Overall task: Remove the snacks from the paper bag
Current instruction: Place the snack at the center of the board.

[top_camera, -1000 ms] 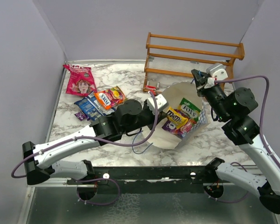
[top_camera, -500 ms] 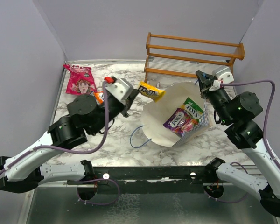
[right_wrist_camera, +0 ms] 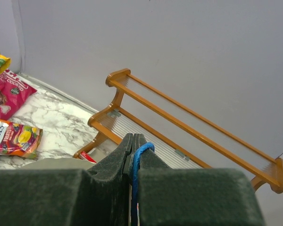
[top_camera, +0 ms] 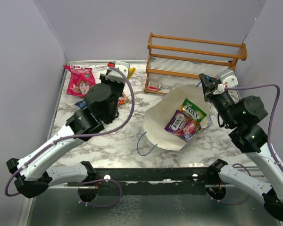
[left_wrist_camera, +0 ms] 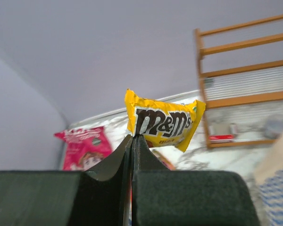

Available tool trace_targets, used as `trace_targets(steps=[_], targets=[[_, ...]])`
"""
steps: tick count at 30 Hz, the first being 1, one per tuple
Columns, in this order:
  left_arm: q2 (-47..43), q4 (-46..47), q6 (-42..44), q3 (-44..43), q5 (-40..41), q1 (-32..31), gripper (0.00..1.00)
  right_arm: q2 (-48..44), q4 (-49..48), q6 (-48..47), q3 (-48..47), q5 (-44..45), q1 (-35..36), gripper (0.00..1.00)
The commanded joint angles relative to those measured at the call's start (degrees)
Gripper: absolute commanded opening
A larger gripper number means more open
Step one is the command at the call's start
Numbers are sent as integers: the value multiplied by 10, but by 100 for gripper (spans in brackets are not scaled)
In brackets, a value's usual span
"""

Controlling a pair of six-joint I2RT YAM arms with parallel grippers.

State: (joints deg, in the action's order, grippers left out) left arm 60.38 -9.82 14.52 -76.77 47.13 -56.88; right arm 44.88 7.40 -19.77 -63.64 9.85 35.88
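Observation:
The paper bag lies open toward the camera, cream inside, with a green packet and a purple packet in it. My right gripper is shut on the bag's blue cord handle at the far rim. My left gripper is shut on a corner of a yellow M&M's packet, held in the air above the table's back left. A pink-red bag with a face lies flat to the left of it. An orange packet lies beside that one, mostly hidden under the left arm in the top view.
A wooden rack stands against the back wall, just behind the paper bag. The bag's other blue cord handle trails on the marble in front. Grey walls close off the left, back and right sides.
My left gripper has come out of the paper bag with the yellow packet and carried it up and to the back left. The right gripper keeps its hold on the handle.

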Motion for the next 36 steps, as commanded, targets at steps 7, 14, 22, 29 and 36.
trace_targets(steps=[7,14,22,29,36], targets=[[49,29,-163,66,-144,271,0,-5,-18,9,-18,-28,-2,2],[89,53,-308,142,-224,418,0,1,-28,0,-15,-34,-2,2],[130,84,-357,198,-219,478,0,-14,-17,10,-11,-39,-2,2],[176,65,-379,202,-177,499,0,-5,-18,12,-14,-41,-2,2],[249,-14,-430,151,-242,548,0,-1,-12,18,-22,-51,-2,2]])
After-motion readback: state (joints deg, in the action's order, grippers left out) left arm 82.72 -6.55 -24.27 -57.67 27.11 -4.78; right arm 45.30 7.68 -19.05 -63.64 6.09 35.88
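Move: The left hand, high up with the yellow M&M's packet already pinched, is bound for the pile of snacks: the blue packet lies about 13 cm ahead, 17 cm to its left and some 44 cm below. At the same depth, the Fox's packet is 19 cm ahead and 10 left, the pink bag 29 ahead and 28 left, the small purple packet 10 ahead and 25 left. From the right hand, the blue packet is roughly 14 cm ahead, 46 left and 44 below. The left fingers keep their pinch on one end of the M&M's packet and carry it down, left and forward towards the blue packet, sinking some 28 cm while crossing about 20 cm to the left; the forward reach comes mostly early. The wrist swings left and tips the nearly level fingers about 30 degrees downward; the hand is still sinking at the end, fingers shut. ##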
